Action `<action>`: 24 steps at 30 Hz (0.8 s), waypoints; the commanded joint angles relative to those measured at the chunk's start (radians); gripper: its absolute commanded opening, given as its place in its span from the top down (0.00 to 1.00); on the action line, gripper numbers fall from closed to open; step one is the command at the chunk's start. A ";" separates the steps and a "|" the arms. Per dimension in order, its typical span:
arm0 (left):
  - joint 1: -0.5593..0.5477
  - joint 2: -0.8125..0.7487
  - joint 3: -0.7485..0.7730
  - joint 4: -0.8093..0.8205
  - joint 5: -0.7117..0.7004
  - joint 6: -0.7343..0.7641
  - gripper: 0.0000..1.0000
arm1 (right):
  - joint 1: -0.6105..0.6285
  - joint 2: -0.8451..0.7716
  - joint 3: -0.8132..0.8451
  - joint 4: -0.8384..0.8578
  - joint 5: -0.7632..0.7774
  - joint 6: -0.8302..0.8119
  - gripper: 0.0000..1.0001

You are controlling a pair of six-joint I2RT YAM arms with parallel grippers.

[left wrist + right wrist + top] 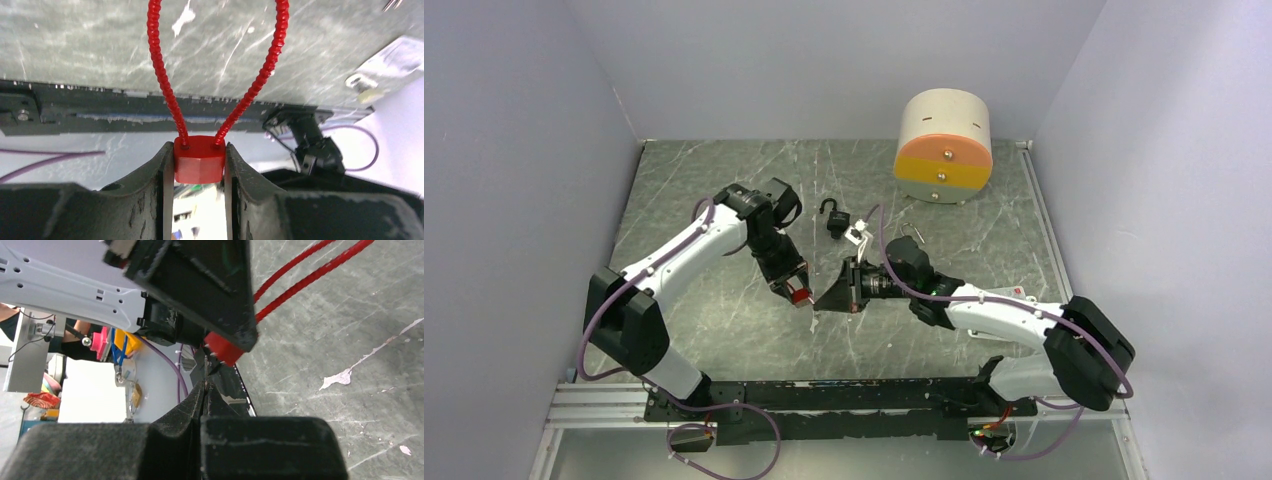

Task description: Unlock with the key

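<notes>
A red lock (199, 161) with a ribbed red cable loop (161, 70) is pinched by its body between the fingers (150, 175) of my left gripper (199, 155), loop pointing away over the table. From above, the left gripper (798, 290) and the lock (802, 296) hang mid-table. My right gripper (205, 386) is shut on a thin key (205, 367), seen edge-on. The key's tip reaches the red lock (222, 348) from below. Whether it sits in the keyhole I cannot tell. From above, the right gripper (819, 303) meets the left nose to nose.
A black padlock (832, 219) with its shackle open lies behind the grippers. A wire ring (911, 232) lies farther right. A round container (943, 147) with orange and yellow drawers stands at the back right. The black rail (150, 116) runs along the near edge.
</notes>
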 commanded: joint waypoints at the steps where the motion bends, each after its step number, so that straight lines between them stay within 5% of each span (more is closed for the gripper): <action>1: 0.025 -0.033 0.040 0.094 -0.135 -0.082 0.97 | 0.006 -0.018 0.089 -0.111 0.024 -0.020 1.00; 10: 0.076 -0.040 0.049 0.164 -0.092 -0.088 0.97 | 0.004 0.021 0.198 -0.254 0.078 -0.069 1.00; 24: 0.124 -0.045 0.072 0.141 0.002 -0.015 0.97 | -0.032 0.138 0.263 -0.215 0.129 0.020 1.00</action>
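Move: The left gripper already holds the red lock, its cable loop hanging out; the key to meet is in the right gripper, about 4 cm right of the left hand, 1 cm back and level. From the right hand the red lock is some 5 cm to the left and 1 cm ahead, level. The black padlock lies roughly 28 cm ahead and 3 cm right of the right hand, 15 cm down; the brass padlock about 19 cm ahead, 18 cm right, equally low. Carry the red lock forward about 6 cm with the left gripper, quickly at first and then easing off, swinging its fingertips forward and turning the hand some 10 degrees counter-clockwise. Bring the right gripper along beside it, about 4 cm forward and slightly left, rising a little before sinking, while tipping the key down by some 10 degrees; keep both grips. ##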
